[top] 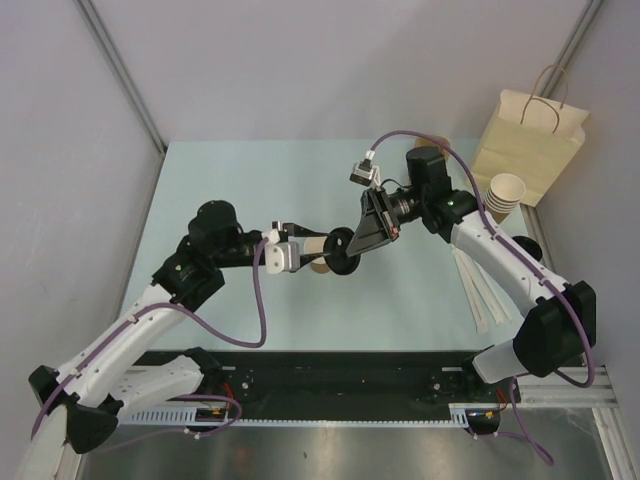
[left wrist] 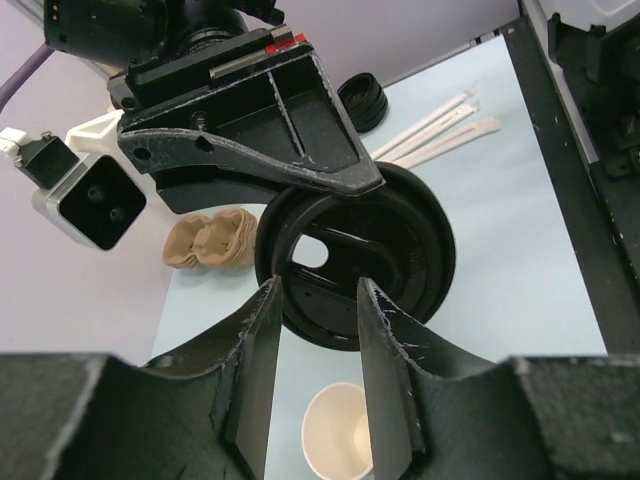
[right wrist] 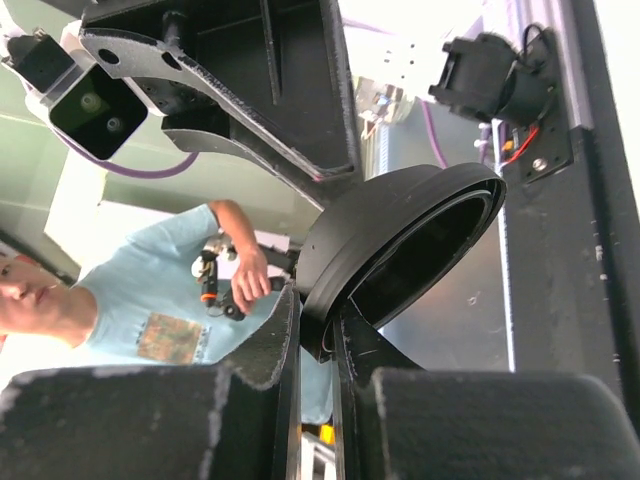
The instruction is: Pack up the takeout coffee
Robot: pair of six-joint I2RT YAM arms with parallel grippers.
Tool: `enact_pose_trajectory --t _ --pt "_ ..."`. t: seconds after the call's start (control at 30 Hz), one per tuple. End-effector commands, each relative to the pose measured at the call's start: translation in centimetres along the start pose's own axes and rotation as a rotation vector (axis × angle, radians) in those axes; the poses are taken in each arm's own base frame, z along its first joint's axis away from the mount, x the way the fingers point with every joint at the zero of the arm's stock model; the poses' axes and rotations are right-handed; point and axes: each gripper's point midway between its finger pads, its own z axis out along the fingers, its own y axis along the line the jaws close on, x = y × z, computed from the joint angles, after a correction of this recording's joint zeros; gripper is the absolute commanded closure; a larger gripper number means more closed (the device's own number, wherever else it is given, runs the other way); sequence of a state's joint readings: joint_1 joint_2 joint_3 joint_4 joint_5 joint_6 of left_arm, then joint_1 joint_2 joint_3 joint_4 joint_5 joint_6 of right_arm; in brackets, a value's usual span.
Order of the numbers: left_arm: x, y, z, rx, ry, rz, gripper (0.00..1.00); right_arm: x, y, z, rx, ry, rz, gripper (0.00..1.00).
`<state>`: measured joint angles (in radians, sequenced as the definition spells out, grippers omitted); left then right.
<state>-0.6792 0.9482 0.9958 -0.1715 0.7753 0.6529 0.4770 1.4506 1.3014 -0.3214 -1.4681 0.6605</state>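
A black plastic lid [top: 343,252] hangs on edge above the table's middle, with my right gripper [right wrist: 318,320] shut on its rim [right wrist: 400,250]. The takeout coffee cup [left wrist: 338,432], brown paper outside and white inside, stands upright and uncovered on the table just below the lid [left wrist: 400,250]. From above, a good part of the cup [top: 321,266] shows under my left gripper [top: 325,246]. That left gripper [left wrist: 318,290] is open, its fingertips just short of the lid's lower edge, with nothing between them.
A tan paper bag [top: 528,140] with twisted handles stands at the back right, with a stack of paper cups [top: 505,195] in front of it. White wrapped straws [top: 482,290] lie at the right. Brown cup sleeves [left wrist: 210,242] and spare black lids [left wrist: 365,100] lie farther back.
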Motion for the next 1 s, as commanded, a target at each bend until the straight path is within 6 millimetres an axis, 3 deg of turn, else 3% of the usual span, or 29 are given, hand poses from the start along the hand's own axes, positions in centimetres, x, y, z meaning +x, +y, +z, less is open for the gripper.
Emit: enact_pose_trajectory --t 0.0,0.33,0.73,0.83,0.87,0.93,0.97 --pt "-0.6 -0.1 -0.1 0.006 -0.002 0.068 0.59 2.1 2.4 0.4 -0.119 0.131 -0.001 1.0" --pt "-0.5 -1.0 0.2 0.031 0.004 0.125 0.63 3.4 2.2 1.4 -0.14 0.19 0.051 1.0" --pt "0.0 -2.3 0.3 0.103 0.017 0.141 0.83 3.8 2.5 2.0 -0.16 0.245 0.045 1.0" --pt "0.2 -2.3 0.2 0.096 0.032 0.132 0.95 3.7 2.3 2.0 -0.158 0.243 0.048 1.0" --pt "0.5 -2.2 0.2 0.086 0.047 0.127 1.0 3.4 2.2 2.0 -0.152 0.231 0.036 0.96" --pt "1.0 -2.3 -0.2 0.079 0.072 0.111 1.0 2.4 1.6 1.3 -0.131 0.188 0.046 0.86" --pt "1.5 -2.2 -0.3 0.064 0.099 0.096 1.0 1.5 1.3 0.9 -0.115 0.154 0.033 0.74"
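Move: The black lid, already held by the right fingers at its upper right rim, has its middle some 4 cm to the right of the open left fingertips, roughly 1 cm nearer the base and about level. From the right hand its middle is about 3 cm left and 2 cm lower, with the left fingertips about 6 cm left, 1 cm farther out and 2 cm down. The paper cup stands some 8 cm ahead of the left hand, neither left nor right, and 25 cm below. The black lid is brought by the right hand, which keeps its pinch, about 2.5 cm back and 2 cm to the left, up to the left fingers, tilting under 10 degrees. The left hand eases only a centimetre or so down and back, then shuts its fingers from nearly half open to almost closed, pinching the lid's near-left rim. ##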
